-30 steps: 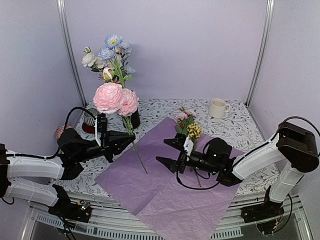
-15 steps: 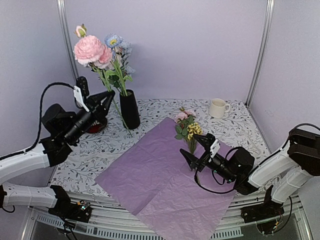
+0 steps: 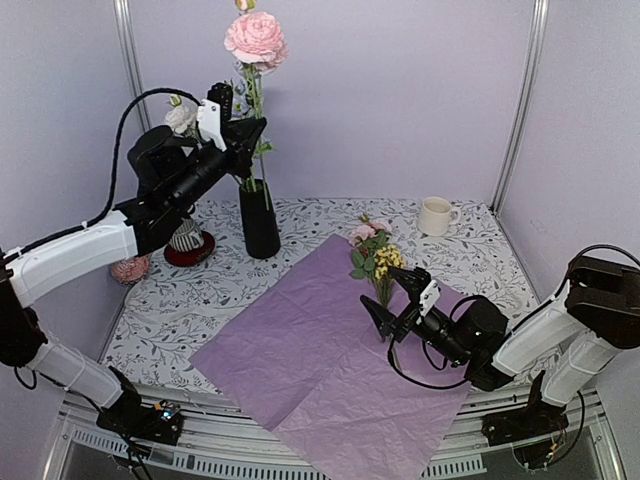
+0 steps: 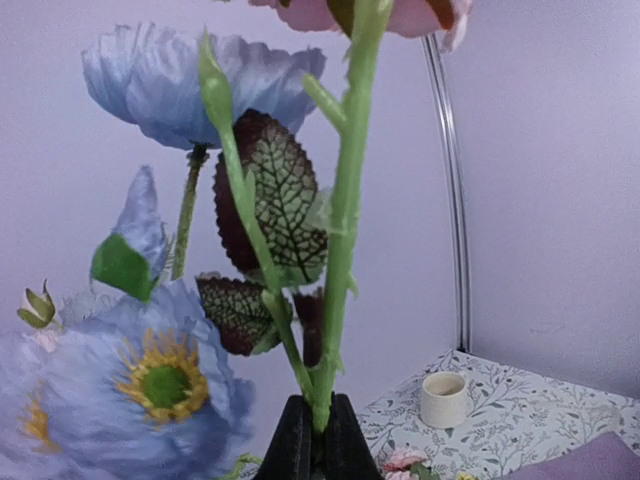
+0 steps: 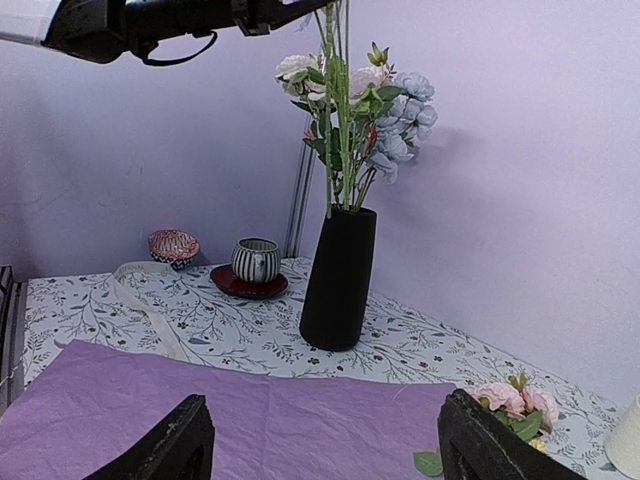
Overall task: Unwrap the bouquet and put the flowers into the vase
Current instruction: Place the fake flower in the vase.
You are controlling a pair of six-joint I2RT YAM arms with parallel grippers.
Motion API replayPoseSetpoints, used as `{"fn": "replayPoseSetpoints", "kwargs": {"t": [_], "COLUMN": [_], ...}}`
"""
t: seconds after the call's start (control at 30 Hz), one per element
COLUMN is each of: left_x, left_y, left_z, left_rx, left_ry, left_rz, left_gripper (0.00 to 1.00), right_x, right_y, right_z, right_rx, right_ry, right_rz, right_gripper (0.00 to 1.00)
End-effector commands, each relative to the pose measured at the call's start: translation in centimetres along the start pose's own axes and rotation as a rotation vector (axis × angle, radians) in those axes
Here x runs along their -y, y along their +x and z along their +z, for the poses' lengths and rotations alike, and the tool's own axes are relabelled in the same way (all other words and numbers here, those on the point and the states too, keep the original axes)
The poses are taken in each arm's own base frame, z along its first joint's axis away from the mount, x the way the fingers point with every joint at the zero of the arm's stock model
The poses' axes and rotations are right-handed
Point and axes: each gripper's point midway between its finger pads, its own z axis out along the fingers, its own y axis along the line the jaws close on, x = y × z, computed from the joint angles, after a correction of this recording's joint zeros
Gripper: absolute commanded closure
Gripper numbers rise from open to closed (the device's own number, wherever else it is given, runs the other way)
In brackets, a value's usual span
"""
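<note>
The black vase (image 3: 261, 222) (image 5: 340, 280) stands at the back left of the table with blue and white flowers (image 5: 390, 100) (image 4: 150, 380) in it. Directly above it my left gripper (image 3: 252, 132) (image 4: 319, 415) is shut on the green stem (image 4: 345, 200) of a pink flower (image 3: 255, 38), held upright. The stem's lower end is right by the vase mouth. My right gripper (image 3: 392, 300) (image 5: 325, 455) hangs open and holds nothing, low over the pink-lilac paper (image 3: 310, 360) (image 5: 200, 400). It is just in front of a small bunch of pink and yellow flowers (image 3: 375, 255) (image 5: 515, 400).
A cream mug (image 3: 435, 215) (image 4: 443, 398) stands at the back right. A striped cup (image 3: 185, 238) (image 5: 256, 260) on a red saucer sits left of the vase, with a small patterned bowl (image 3: 128, 268) (image 5: 173, 244) further left. A cream strip (image 5: 140, 290) lies by the paper's left edge.
My left arm has lifted the pink flower from just above the paper to high over the vase. My right gripper has drawn back to the right and opened wider.
</note>
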Motion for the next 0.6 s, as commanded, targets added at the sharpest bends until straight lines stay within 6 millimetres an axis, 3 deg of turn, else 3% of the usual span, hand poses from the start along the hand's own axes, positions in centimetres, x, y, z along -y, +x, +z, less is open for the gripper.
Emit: {"fn": "replayPoseSetpoints", "kwargs": {"t": [0.0, 0.3, 0.57], "left_x": [-0.7, -3.4, -5.2], "left_y": [0.9, 2.8, 2.8], "left_z": [2.0, 6.1, 7.5], "left_rx": [-0.051, -0.1, -0.097], "left_ry": [-0.021, -0.129, -0.159], "left_rz": [0.14, 0.264, 0.281], "left_gripper": [1.0, 1.0, 1.0], "right_x": [0.5, 0.3, 0.0], "right_y": [-0.7, -0.7, -0.5], "right_z": [0.3, 0.5, 0.6], "right_rx": [0.03, 0.03, 0.026], "right_ry": [0.027, 0.018, 0.003], "right_rz": [-0.004, -0.005, -0.003], "right_gripper": [0.21, 0.21, 0.21]}}
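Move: From my left hand, which holds the pink flower upright, the vase stands about 8 cm ahead and 2 cm to the left, its middle some 35 cm below. Blue flowers already in it stand close by, around 10 cm ahead and 5 cm left, level with my hand. The striped cup is about 20 cm left of the vase; the remaining flowers lie some 29 cm to its right and 3 cm nearer me. From my right hand the vase is roughly 24 cm ahead, 29 cm left, 11 cm below. Keeping the stem pinched, I carry the pink flower forward about 8 cm with my left hand, easing a little down, to bring the stem's lower end towards the vase mouth. Along the way I roll the wrist some 15 degrees so the bloom leans right and the stem's foot swings left, and turn slightly counter-clockwise. ##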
